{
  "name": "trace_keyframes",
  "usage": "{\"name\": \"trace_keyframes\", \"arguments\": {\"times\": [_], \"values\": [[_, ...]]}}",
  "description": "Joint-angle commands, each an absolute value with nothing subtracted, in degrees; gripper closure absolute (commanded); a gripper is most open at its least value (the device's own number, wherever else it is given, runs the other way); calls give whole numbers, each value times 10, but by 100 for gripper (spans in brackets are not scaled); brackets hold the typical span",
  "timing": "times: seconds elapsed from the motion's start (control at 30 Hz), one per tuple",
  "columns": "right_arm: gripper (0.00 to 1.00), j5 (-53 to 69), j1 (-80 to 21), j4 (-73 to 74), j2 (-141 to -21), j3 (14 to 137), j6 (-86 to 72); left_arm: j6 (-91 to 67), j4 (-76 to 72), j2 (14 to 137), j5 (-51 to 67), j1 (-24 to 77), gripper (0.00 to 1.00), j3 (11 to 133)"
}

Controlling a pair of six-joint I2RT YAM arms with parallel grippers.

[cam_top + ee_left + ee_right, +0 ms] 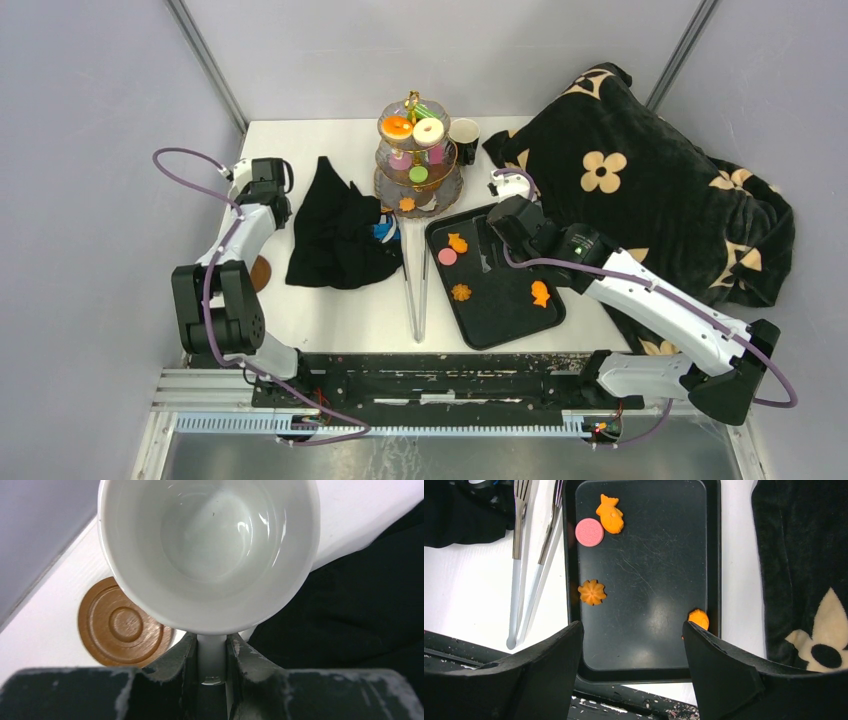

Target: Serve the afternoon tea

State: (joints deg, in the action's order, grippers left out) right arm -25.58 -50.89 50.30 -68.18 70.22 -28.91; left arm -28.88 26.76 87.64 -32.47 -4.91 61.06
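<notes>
The treats are split between two places. On the tiered stand (441,190) sit an orange donut (397,127), a white donut (428,131) and a green disc (418,175). On the black tray (644,645) lie an orange fish cookie (610,514), a pink disc (589,532), an orange flower cookie (592,592) and another orange cookie (699,618), half hidden behind a finger. My right gripper (633,630) hangs open above the tray's far end (498,232), holding nothing. My left gripper (212,640) is shut on the handle of a white cup (210,550) at the table's left (268,182).
A brown coaster (122,630) lies below the cup. A crumpled black cloth (335,235) sits between the arms, with two forks (415,290) beside the tray. A dark mug (463,135) stands by the stand. The black flowered blanket (650,190) fills the right side.
</notes>
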Motion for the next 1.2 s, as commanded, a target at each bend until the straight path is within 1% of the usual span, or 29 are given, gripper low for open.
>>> {"name": "trace_keyframes", "arguments": {"times": [0.0,0.1,0.23,0.43,0.87,1.17], "values": [[21,-258,-508,491,-668,702,-295,-292,170,884,-285,-68,97,624],[21,-258,-508,493,-673,705,-293,-301,171,907,-269,-77,97,634],[21,-258,-508,497,-683,715,-289,-313,172,934,-278,-79,97,650],[21,-260,-508,502,-702,738,-285,-334,202,991,-257,-87,97,706],[21,-266,-508,505,-733,761,-287,-333,211,1011,-302,-91,97,728],[21,-269,-508,504,-740,763,-287,-357,213,1037,-307,-91,97,716]]}}
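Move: The left hand already holds the white mug by its handle, bowl ahead-left of the fingers. The smiley coaster, now hidden beneath the mug, lies about 4 cm ahead, 7 cm left and 10 cm below this hand. The plain brown coaster is roughly 7 cm back and 7 cm left, and the middle of the black cloth is 10 cm right, 1 cm back. From the idle right hand the smiley coaster is some 13 cm ahead, 48 cm left. Lower the mug with the left gripper about 5 cm towards the table and the smiley coaster, while taking it forward some 4 cm, away from the plain brown coaster. Do most of this in the first half, tipping the hand's left side down slightly; then creep forward and a little left, with a slight rise and a last small dip. Keep the fingers shut on the handle. ##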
